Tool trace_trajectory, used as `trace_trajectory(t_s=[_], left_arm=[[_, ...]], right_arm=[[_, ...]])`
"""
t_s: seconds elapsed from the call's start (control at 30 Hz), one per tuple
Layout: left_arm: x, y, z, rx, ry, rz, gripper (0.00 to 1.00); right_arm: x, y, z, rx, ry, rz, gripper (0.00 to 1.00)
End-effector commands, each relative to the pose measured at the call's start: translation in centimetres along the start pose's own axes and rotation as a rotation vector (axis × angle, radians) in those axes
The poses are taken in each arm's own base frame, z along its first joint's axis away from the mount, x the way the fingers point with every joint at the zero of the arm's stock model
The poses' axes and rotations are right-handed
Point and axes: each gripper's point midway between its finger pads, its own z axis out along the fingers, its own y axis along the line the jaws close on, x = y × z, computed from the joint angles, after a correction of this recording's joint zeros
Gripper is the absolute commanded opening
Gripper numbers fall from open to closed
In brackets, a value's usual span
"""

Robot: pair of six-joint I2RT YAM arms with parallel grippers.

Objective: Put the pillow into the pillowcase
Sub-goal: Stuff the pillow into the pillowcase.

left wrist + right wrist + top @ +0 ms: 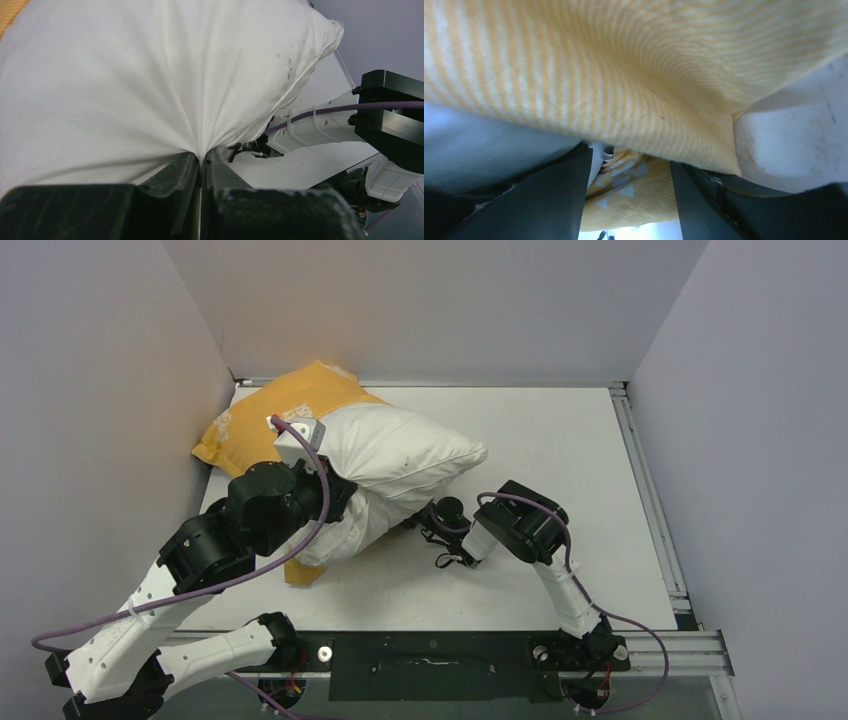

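The plump white pillow (pixel 395 452) lies left of the table's middle, its far end inside the orange pillowcase (pixel 290 405) bunched at the back left. A small orange corner (pixel 300 573) pokes out under the pillow's near side. My left gripper (pixel 204 159) is shut on a pinch of the pillow (pixel 150 75), and creases fan out from the jaws. My right gripper (pixel 631 172) sits low at the pillow's right underside. Its fingers (pixel 559 195) stand apart, with striped orange pillowcase (pixel 624 65) draped over them and loose folds between them.
Grey walls close in the white table (pixel 560 470) on the left, back and right. A metal rail (pixel 640 470) runs along its right edge. My right arm (pixel 320 127) crosses close to the pillow's corner in the left wrist view.
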Motion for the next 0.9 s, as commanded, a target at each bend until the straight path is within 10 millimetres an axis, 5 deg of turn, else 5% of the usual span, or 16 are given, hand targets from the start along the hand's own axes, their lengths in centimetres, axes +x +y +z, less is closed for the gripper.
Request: trace_trajectory(t_s=[0.0,0.07,0.17,0.3,0.6,0.87], left_arm=[[-4.9,-1.1,-1.3,0.044,-0.170,-0.067,0.00],[-4.8,-1.1,-1.2,0.043,-0.166,-0.065,0.00],[-4.7,-1.1,-1.1,0.041,-0.163,-0.065,0.00],[-4.6,-0.9,-1.1,0.033,-0.159,-0.059,0.00],[-2.6,0.4,0.2,-0.030,-0.120,-0.037,0.00],[0.4,2.3,2.7,-0.135,-0.060,-0.030,0.00]], right_arm=[[-0.6,-0.5,2.2,0.034,-0.023,0.002,0.55],[-0.8,-1.2,2.6,0.065,-0.027,0.002,0.42],[-1.2,-2.2,2.7,0.098,-0.035,-0.009,0.08],[-1.4,-2.5,1.7,0.087,-0.030,-0.088,0.05],[-1.3,7.3,-5.6,-0.331,-0.008,-0.223,0.05],[-1.5,17.3,-12.0,-0.506,0.009,-0.420,0.05]])
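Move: The pillowcase's striped rim, which my open right fingers already straddle under the pillow, is about 2 cm ahead of that hand, 1 cm left and 2 cm lower. The pillow's white bulk sits roughly 5 cm ahead, 1 cm left and 10 cm above it; the case's loose yellow corner is some 12 cm back, 18 cm left and 5 cm down. From my left hand, clamped on the pillow high up, that rim lies about 11 cm ahead, 8 cm right and 30 cm below. I slip my right hand a couple of centimetres farther forward under the pillow, dipping slightly, and shut its fingers on the case's rim. Then I draw it back and to the right about 10 cm, lifting clearly only at the end, with the fingers tipping up some 10 degrees. My left hand keeps its pinch on the gathered pillow and sinks about 3 cm late on. ##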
